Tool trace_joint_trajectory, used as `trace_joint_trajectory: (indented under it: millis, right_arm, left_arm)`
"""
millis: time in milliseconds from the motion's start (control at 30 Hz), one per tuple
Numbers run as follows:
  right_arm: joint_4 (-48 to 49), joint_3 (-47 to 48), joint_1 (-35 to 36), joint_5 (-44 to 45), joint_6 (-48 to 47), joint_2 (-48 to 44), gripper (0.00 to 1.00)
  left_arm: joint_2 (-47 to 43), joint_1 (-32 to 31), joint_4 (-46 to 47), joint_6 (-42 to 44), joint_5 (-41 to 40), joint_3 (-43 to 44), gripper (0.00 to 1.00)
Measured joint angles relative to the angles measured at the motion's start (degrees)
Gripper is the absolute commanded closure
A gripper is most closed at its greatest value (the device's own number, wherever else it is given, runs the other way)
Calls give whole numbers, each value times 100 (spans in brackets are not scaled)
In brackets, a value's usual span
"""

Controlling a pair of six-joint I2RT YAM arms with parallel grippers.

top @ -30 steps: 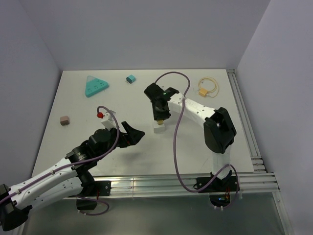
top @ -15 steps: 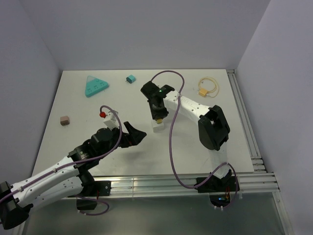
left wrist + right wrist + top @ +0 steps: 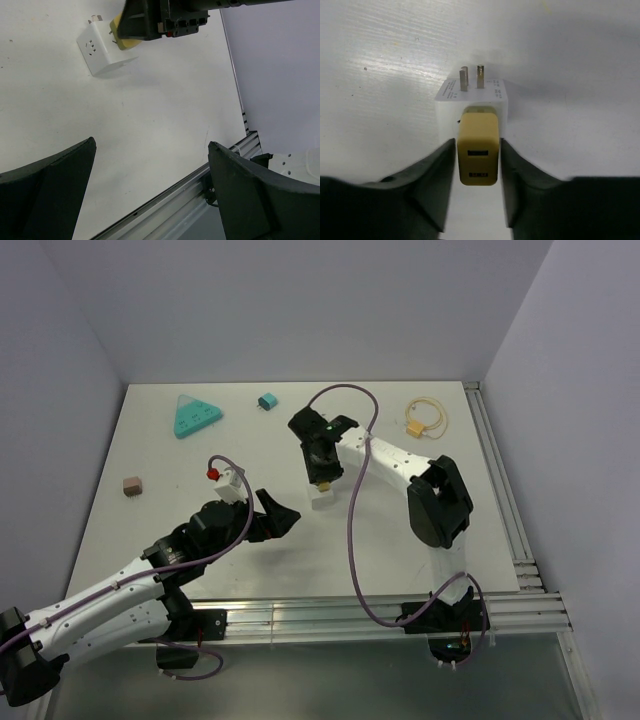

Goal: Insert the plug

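A yellow plug [image 3: 478, 150] with two USB ports stands on top of a white socket cube [image 3: 472, 96] whose metal prongs point away from me. My right gripper [image 3: 477, 145] is opening around the plug, one finger on each side. In the top view the right gripper [image 3: 321, 465] is over the plug [image 3: 323, 483] and the socket cube [image 3: 322, 500] at mid table. The left wrist view shows the cube [image 3: 97, 50] with the plug [image 3: 122, 39] against it. My left gripper [image 3: 280, 512] is open and empty, well above the table near the front.
A teal triangle block [image 3: 193, 417], a small teal plug [image 3: 267, 401] and a pink cube [image 3: 131, 485] lie at the back and left. A yellow piece with a rubber loop [image 3: 425, 418] lies at the back right. Metal rails [image 3: 500, 490] run along the right and front edges.
My right gripper has shifted slightly back and left with the plug, and the socket cube has crept the same way. My left gripper has stayed almost still.
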Motion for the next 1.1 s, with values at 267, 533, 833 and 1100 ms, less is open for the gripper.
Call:
trace_joint_trajectory:
  millis: [267,533,833,1100]
  right_arm:
    - [2,-94,22,13,22,66,14]
    - [933,-1569,24,94,90,-1099,12]
    - [3252,-3812,483,511,203,-1967,8]
    - [4758,-4391,767,1180,334,-1954,8]
  left_arm:
    - [0,0,0,-7,0,2,0]
    - [31,0,-94,-31,7,76,1]
    - [-442,0,-129,-103,24,81,1]
    - [-492,0,-157,-179,46,81,1]
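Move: The yellow plug is between the right hand's fingers, its middle practically at the hand point. It stands on the top of the white socket block, whose middle is straight below the right hand, some 5 cm down. The block's own metal prongs stick out about 4 cm ahead of that hand and about 5 cm down. From the open left hand, the yellow plug lies about 14 cm ahead, 9 cm to the right and 10 cm below. The right fingers open wide and let go of the yellow plug on the socket block. The hand then draws back about 5 cm and a little right, sinks some 4 cm behind the plug while coming back left, and finally eases forward again. Meanwhile the fingers tilt over 20 degrees from pointing down towards forward. The open left hand rises about 2.5 cm. ##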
